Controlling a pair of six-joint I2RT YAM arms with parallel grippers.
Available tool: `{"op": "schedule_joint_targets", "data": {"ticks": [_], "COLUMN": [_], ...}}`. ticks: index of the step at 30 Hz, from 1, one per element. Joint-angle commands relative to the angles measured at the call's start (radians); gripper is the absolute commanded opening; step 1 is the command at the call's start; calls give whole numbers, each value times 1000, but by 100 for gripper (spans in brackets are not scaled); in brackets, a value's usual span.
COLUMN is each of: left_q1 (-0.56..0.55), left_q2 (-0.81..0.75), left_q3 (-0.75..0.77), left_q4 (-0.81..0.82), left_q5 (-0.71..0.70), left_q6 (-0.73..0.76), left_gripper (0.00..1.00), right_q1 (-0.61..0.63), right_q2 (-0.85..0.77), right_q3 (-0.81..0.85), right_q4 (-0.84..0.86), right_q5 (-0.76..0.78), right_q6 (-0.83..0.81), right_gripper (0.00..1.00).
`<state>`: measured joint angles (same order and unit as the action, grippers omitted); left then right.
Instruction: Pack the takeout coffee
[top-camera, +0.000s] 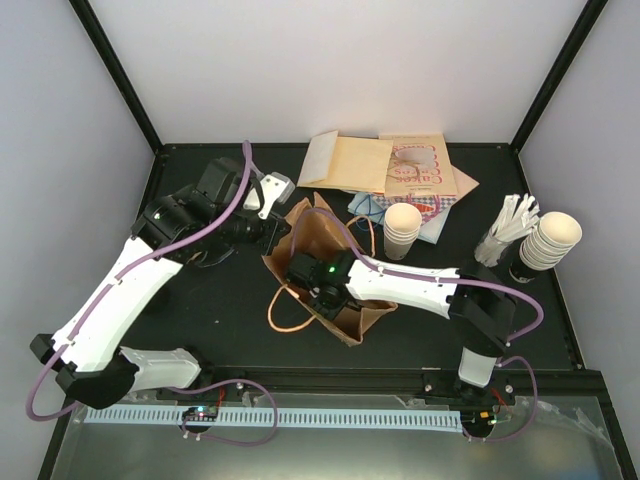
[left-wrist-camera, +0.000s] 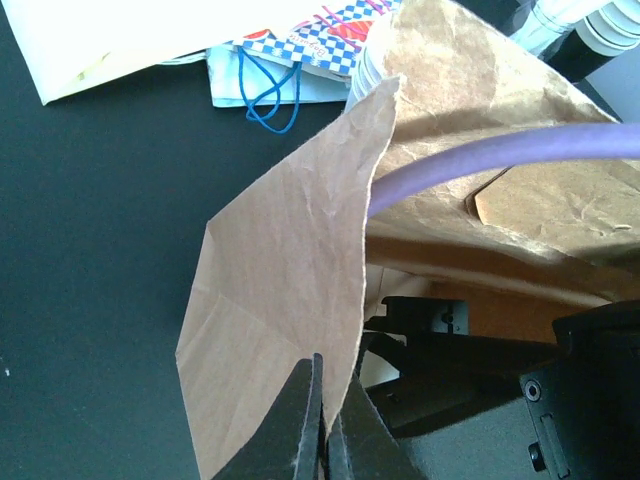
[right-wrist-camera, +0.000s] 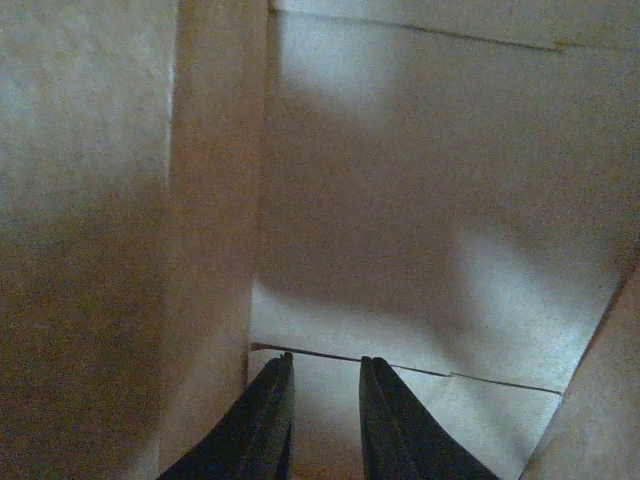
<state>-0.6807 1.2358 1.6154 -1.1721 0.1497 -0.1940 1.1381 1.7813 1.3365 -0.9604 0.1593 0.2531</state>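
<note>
A brown paper bag (top-camera: 308, 232) stands open in the middle of the table. My left gripper (left-wrist-camera: 325, 400) is shut on the bag's upper edge (left-wrist-camera: 290, 280) and holds that flap up; in the top view it sits at the bag's left rim (top-camera: 272, 232). My right gripper (right-wrist-camera: 325, 365) is down inside the bag, its fingers a little apart with nothing between them. Only the bag's inner walls and floor (right-wrist-camera: 400, 200) show around it. The takeout coffee is out of view in every frame.
A nested stack of cream cups (top-camera: 403, 230) stands just right of the bag, and another stack (top-camera: 552, 240) lies at the far right beside a holder of white sticks (top-camera: 510, 225). Flat paper bags (top-camera: 350, 160) and a printed one (top-camera: 420, 168) lie at the back. A purple cable (left-wrist-camera: 500, 160) crosses the bag's mouth.
</note>
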Motion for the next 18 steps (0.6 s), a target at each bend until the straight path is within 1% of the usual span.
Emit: {"op": "schedule_joint_targets", "data": {"ticks": [1,2,6,7,8,9,10,11,12,14,18], "left_q1": [2,2,2,2,2,2,4,3,5,6,12], "left_q2": [-17,-17,-14,-13,-14,-14,-15,-16,-18,-20,-19], "left_q3": [-22,-31,-44,-44,-42,-40,-40,-38,-38,-38,-42], "left_q4": [45,53,58,58,58,57,57,56,56,54,47], "left_q5": [65,76,94,93,93,92,89,88,86,83,70], "left_q6": [-10,-13,-18,-17,-18,-18,-17,-16,-16,-16,-10], "left_gripper": [2,2,1,2,2,2,2,2,2,2,2], "right_q1": [-6,-8,-11,-12,-12,-12,-12,-13,-13,-13,-12], "right_q2": [2,3,18,24,30,34,36,38,37,33,26], "right_q3": [0,-3,-7,-5,-5,-6,-9,-12,-16,-21,-20], "right_q4": [82,94,127,129,130,133,135,136,139,142,130], "right_q5": [22,23,18,16,16,16,15,19,21,20,19], "right_q6": [11,12,9,7,4,4,2,2,2,-1,-3], "right_gripper": [22,22,31,36,42,59,71,96,100,100,94]}}
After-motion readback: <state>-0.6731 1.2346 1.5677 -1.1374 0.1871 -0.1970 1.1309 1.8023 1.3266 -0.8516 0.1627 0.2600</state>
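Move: The left gripper is shut on the paper bag's upper left rim, with the bag's middle about 9 cm to its right, 4 cm back and 15 cm below. The right gripper is low inside that bag, whose middle lies roughly 1 cm ahead and 10 cm above. From the right hand, the white cup stack stands some 16 cm ahead, 16 cm to the right and 3 cm higher; the blue-corded packet lies about 28 cm ahead and 11 cm right. Ease the right gripper about 2 cm left and 1 cm forward, low inside the paper bag, fingers still pointing down, and spread them from nearly shut to fully open between its side walls, pressing out on the left wall. Keep the left fingers pinched on the rim and let that hand sink about 1 cm. ##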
